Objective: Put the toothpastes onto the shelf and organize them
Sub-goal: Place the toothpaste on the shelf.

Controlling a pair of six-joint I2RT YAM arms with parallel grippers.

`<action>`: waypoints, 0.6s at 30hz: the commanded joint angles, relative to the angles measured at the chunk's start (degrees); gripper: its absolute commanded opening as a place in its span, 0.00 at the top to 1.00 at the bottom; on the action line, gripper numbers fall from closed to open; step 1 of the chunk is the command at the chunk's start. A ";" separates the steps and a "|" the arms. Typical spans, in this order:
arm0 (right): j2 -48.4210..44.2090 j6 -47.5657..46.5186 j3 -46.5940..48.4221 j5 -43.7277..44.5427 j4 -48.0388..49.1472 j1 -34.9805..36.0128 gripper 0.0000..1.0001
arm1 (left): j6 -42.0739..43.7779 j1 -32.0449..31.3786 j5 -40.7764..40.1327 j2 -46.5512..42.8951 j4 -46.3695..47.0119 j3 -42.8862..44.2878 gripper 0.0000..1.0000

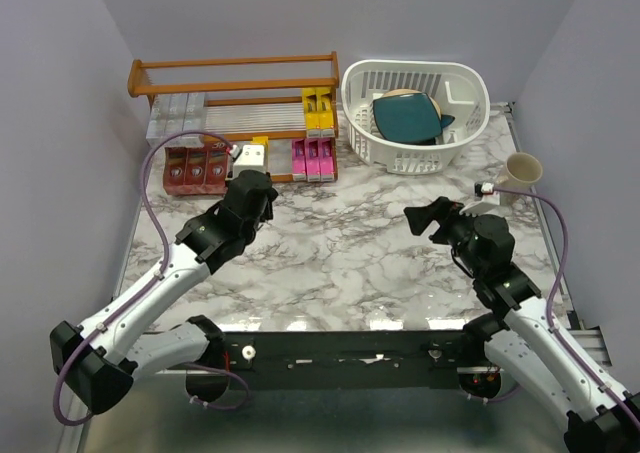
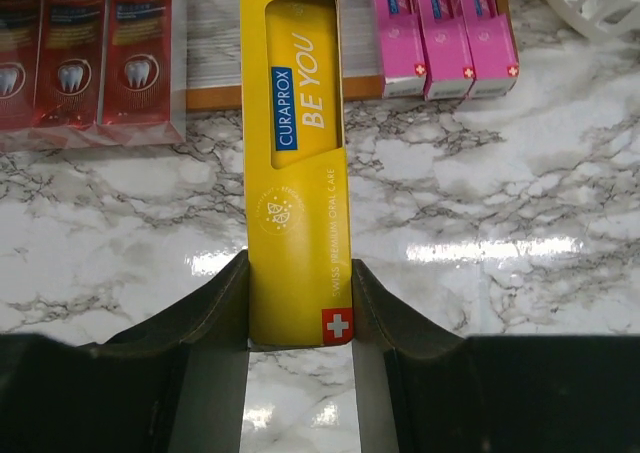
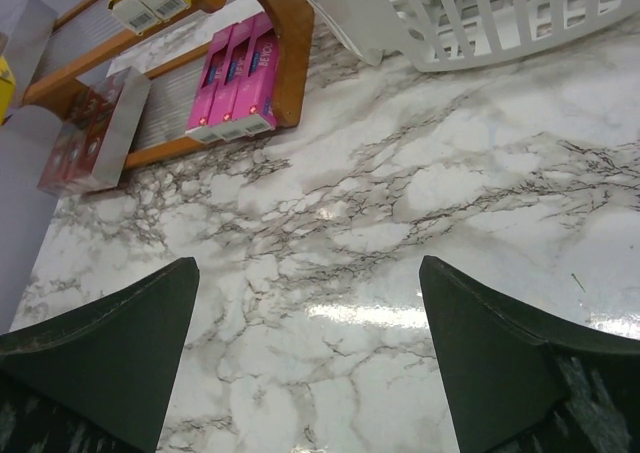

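Note:
My left gripper [image 2: 298,303] is shut on the near end of a yellow toothpaste carton [image 2: 298,173], whose far end points at the shelf's upper tier, above the gap between three red cartons [image 2: 75,53] and three pink ones [image 2: 445,28]. From above, this gripper [image 1: 252,175] and its yellow carton [image 1: 258,143] sit at the front of the orange-brown shelf [image 1: 235,63]. Silver cartons [image 1: 175,113] and yellow cartons [image 1: 318,111] lie on the upper tier. My right gripper [image 1: 425,216] hovers open over bare marble [image 3: 330,213], holding nothing.
A white slotted basket [image 1: 415,113] with a teal object inside stands right of the shelf, and its wall [image 3: 480,23] shows in the right wrist view. A cream cup [image 1: 522,170] stands by the right wall. Grey walls close in both sides of the table.

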 commanded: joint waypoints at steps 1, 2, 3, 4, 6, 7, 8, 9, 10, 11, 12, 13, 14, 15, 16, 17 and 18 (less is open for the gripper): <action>-1.69 -2.37 -2.83 0.44 6.49 -0.04 0.00 | 4.28 4.01 7.52 -0.63 11.47 0.17 0.65; -2.04 -2.19 -3.36 0.52 6.58 -0.04 0.00 | 4.89 5.41 7.96 -0.10 11.91 1.30 0.65; -2.30 -2.19 -3.54 0.61 6.67 -0.13 0.00 | 5.25 6.12 7.97 1.90 11.65 2.18 0.65; -2.57 -2.10 -3.71 0.96 6.59 -0.04 0.00 | 5.60 6.56 7.79 3.14 11.30 3.24 0.65; -3.80 -1.75 -4.50 1.66 6.50 -0.04 0.00 | 6.56 7.96 7.00 6.65 11.38 6.14 0.65; -4.50 -1.49 -4.85 2.36 6.41 -0.04 0.00 | 6.83 8.49 7.35 7.71 11.56 6.93 0.65; -5.72 -1.14 -5.21 2.98 6.32 -0.13 0.00 | 6.83 9.37 7.87 8.94 11.56 8.77 0.65; -6.52 -0.96 -5.73 3.59 6.15 -0.04 0.00 | 6.83 10.68 8.83 11.65 11.13 9.83 0.65; -7.13 -0.96 -6.00 4.12 6.06 -0.04 0.00 | 6.83 11.39 9.28 12.98 10.86 10.97 0.65; -7.75 -0.79 -6.17 4.30 6.06 -0.04 0.00 | 6.92 11.84 9.63 14.30 10.77 13.16 0.65; -8.80 -0.70 -6.44 4.56 5.97 -0.04 0.00 | 7.09 12.01 9.72 16.58 10.86 13.96 0.65; -9.24 -0.70 -6.79 4.83 5.97 -0.04 0.00 | 7.53 12.54 9.37 17.47 12.08 14.49 0.65; -9.60 -0.52 -6.88 5.00 5.97 -0.04 0.00 | 7.80 12.72 9.55 18.35 12.96 15.54 0.65; -9.86 -0.52 -6.97 5.18 6.06 -0.04 0.00 | 8.06 12.98 9.90 20.10 13.58 16.07 0.65; -9.86 -0.52 -7.23 5.01 6.32 -0.04 0.00 | 8.24 13.24 10.59 21.07 14.63 16.78 0.65; -9.95 -0.43 -7.32 4.57 6.58 -0.04 0.00 | 8.50 13.77 11.04 22.22 14.81 18.44 0.65; -9.86 -0.61 -7.32 4.48 6.67 -0.04 0.00 | 8.94 13.86 11.56 24.31 15.07 19.24 0.65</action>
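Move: The left hand holds the last yellow toothpaste by its near end, pointing ahead. The free place for it on the upper shelf lies about 22 cm ahead, 7 cm right and 6 cm lower; the two yellow boxes stand 5 cm right of that place, the silver boxes 26 cm left of it. On the lower shelf, some 18 cm down, the pink boxes are 19 cm ahead and 10 cm right, the red ones 19 cm ahead and 16 cm left. From the right hand the place is roughly 24 cm ahead, 27 cm left, 4 cm lower. Forward, nearly straight, the left hand carries the yellow toothpaste about 11 cm towards the shelf, climbing some 2 cm over the first half and then running level. The fingers keep their pinch on the box's sides, and the wrist hardly turns, so the box's far end leads in over the upper shelf's front bar, still to the left of the two yellow boxes. ##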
